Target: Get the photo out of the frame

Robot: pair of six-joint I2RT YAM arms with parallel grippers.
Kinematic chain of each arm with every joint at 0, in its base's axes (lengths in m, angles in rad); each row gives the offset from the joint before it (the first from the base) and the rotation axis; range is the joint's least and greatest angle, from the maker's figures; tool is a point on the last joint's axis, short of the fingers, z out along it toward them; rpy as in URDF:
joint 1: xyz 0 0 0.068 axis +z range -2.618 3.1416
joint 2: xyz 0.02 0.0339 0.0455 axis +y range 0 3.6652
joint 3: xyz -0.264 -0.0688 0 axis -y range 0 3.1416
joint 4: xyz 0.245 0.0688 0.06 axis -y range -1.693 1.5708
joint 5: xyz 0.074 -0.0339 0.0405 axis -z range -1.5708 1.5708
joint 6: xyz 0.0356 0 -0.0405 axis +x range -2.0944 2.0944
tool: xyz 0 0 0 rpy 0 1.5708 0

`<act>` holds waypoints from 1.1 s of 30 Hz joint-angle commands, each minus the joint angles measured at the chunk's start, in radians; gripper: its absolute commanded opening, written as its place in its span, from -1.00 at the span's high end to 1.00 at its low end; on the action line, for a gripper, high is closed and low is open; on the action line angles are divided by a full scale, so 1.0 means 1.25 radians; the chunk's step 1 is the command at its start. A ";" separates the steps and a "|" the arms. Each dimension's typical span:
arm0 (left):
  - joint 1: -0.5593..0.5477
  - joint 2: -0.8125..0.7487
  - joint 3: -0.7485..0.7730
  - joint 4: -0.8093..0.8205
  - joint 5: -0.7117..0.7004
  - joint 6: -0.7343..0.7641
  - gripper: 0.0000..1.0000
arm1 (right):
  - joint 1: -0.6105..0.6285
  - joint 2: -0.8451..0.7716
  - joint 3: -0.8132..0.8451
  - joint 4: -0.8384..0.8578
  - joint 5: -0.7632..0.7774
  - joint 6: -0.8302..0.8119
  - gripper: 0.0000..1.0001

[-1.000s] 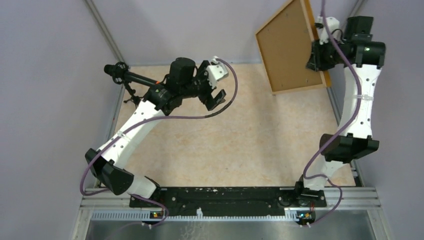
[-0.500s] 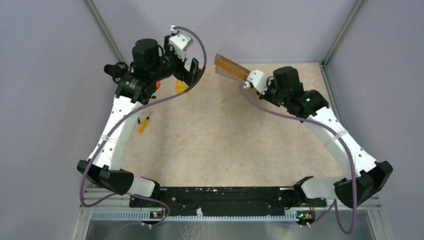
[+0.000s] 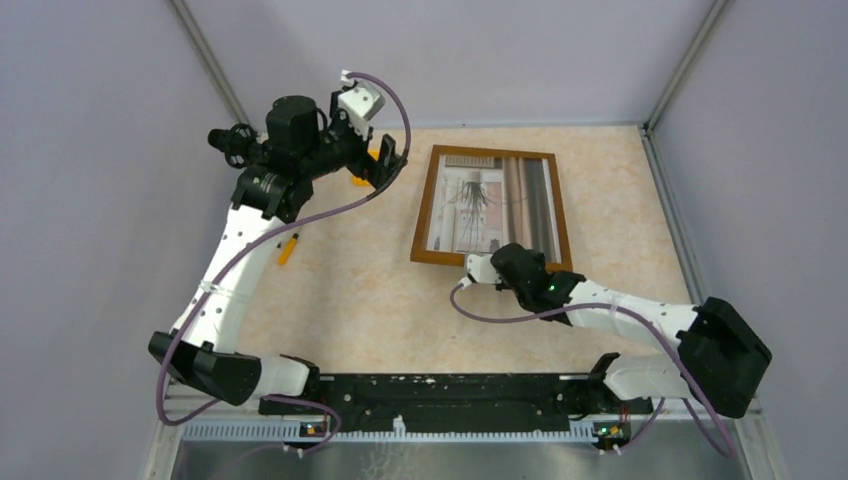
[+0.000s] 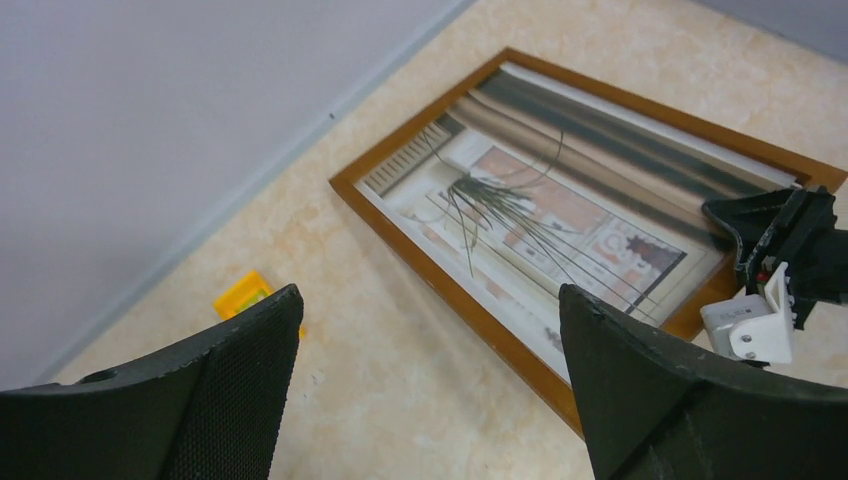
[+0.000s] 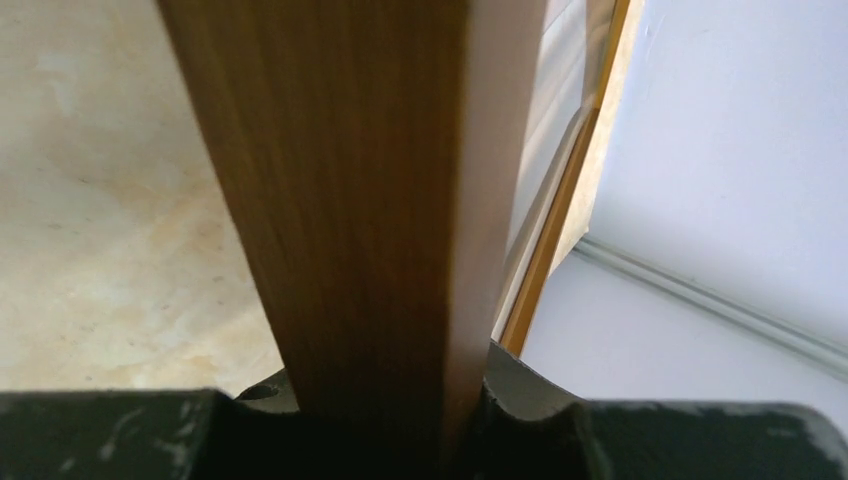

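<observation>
The frame is tilted at the centre back of the table, face up, its near rim held up off the table, with the photo of a spiky plant showing in it. My right gripper is shut on the frame's near rim, and the wooden rim fills the space between its jaws. My left gripper is open and empty above the table, just left of the frame's far left corner. The left wrist view shows the photo, the brown rim, the right gripper and my own open left gripper.
An orange marker lies on the table at the left. A small yellow object lies near the back wall under the left gripper. Grey walls close in the back and both sides.
The right arm brought the frame down from high at the back right and is still lowering it face up to the table. The left arm swung back and left, uncovering the marker.
</observation>
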 commanded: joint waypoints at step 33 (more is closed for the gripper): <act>-0.021 0.028 -0.276 -0.003 0.091 0.118 -0.97 | -0.175 0.048 0.292 -0.328 -0.701 0.153 -0.98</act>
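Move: Pinched in the right hand, the near rim of the frame is still tilted up; the table spot it goes to lies about 8 cm below, 3 cm back and 2 cm left. The frame's middle is roughly 19 cm ahead of that hand, 9 cm left and 4 cm lower. From the open left hand, high up, the frame's middle lies some 12 cm ahead, 21 cm right and 33 cm below; the yellow tray is about 23 cm ahead, 6 cm left and 37 cm below. Lowering the near rim about 6 cm onto the table while easing slightly back and left, the right hand then opens wide and lets go, draws back and left off the rim as its wrist tips down some 30 degrees, and finally starts to rise. The open left hand sinks about 14 cm, tipping down as it nears the frame. ##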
